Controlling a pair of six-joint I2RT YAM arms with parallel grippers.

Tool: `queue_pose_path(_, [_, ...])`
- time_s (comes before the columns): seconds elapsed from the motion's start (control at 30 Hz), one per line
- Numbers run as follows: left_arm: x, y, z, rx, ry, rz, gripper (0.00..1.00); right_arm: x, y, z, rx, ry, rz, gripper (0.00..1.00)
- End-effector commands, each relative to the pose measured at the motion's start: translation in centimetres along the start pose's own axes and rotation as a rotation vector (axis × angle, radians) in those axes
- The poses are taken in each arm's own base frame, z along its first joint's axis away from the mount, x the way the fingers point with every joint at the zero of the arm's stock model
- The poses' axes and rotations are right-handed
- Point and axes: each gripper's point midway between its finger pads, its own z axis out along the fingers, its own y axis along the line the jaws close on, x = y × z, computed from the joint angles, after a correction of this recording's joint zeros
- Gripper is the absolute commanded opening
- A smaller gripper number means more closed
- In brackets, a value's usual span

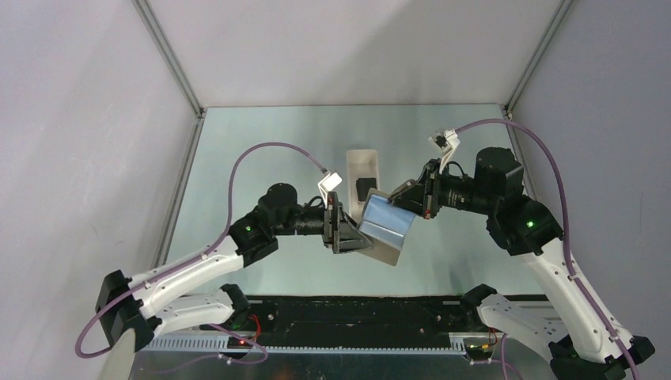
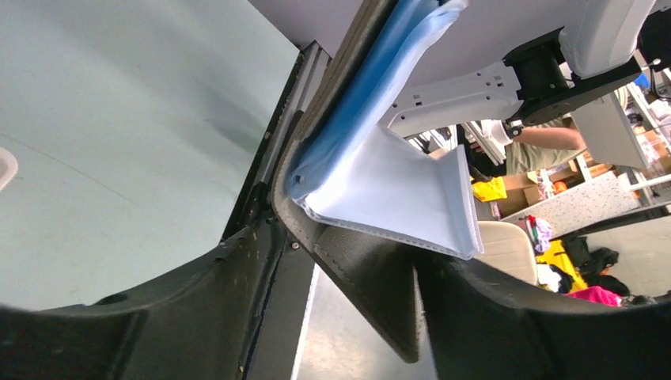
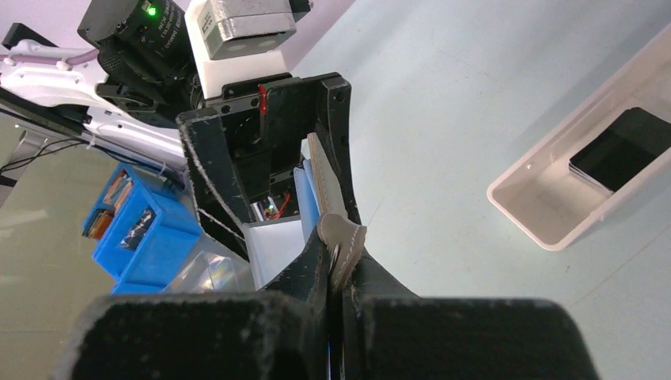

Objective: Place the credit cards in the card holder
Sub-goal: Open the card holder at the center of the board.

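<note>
The card holder hangs unfolded in the air between both arms, silvery-blue inside facing up. My right gripper is shut on its far edge, pinching the grey-brown strap tab. My left gripper stands open around the opposite edge. The grey flap lies between its wide-apart fingers, close to the right one. A black credit card lies in the white tray behind the wallet, and shows as a dark stack of cards in the right wrist view.
The long white tray sits on the pale green table at centre back. Grey enclosure walls rise on the left, right and back. A black strip runs along the near edge between the arm bases. A blue bin stands beyond the table.
</note>
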Motion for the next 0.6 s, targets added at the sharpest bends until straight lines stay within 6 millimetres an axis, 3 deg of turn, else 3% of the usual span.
queue_pose_path(0.0, [-2.1, -2.1, -0.6, 0.053, -0.092, 0.065, 0.81, -2.0, 2.2, -0.6, -0.084, -0.053, -0.034, 0.00])
queue_pose_path(0.1, [-3.1, -3.4, -1.5, 0.082, -0.140, 0.108, 0.97, -1.9, 2.1, -0.7, -0.083, -0.048, -0.035, 0.00])
queue_pose_path(0.13, [-3.5, -3.4, -1.7, 0.076, -0.165, 0.117, 0.98, -1.8, 2.3, -0.8, -0.092, -0.045, -0.037, 0.00])
queue_pose_path(0.23, [-4.8, -4.0, -2.9, 0.060, -0.259, 0.147, 1.00, -1.7, 2.4, -0.8, -0.102, -0.042, -0.042, 0.00])
queue_pose_path(0.33, [-5.8, -3.4, -3.6, 0.019, -0.324, 0.159, 1.00, -1.6, 2.6, -0.8, -0.116, -0.035, -0.043, 0.00])
queue_pose_path(0.57, [-6.1, -2.2, -3.0, -0.004, -0.318, 0.135, 1.00, -1.2, 3.1, -1.0, -0.148, -0.022, -0.057, 0.00])
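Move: Between the two hands hangs the card holder: its middle is about 3 cm ahead of the left hand, 4 cm to its right and 4 cm higher, with the lower leaf between the left fingers. From the right hand, which already pinches the upper edge, the middle is some 2 cm back, 3 cm left and 4 cm below. The white tray with the black cards lies roughly 22 cm ahead of the left hand, 1 cm right and 24 cm down. Spreading its fingers from partly to fully open, the left hand comes free of the holder's lower leaf, rising about 6 cm and backing off a little to the left, while its fingertips tip up and swing forward by some 10 degrees each. The right hand keeps its pinch on the upper edge and eases slightly back with a small counter-clockwise turn. ##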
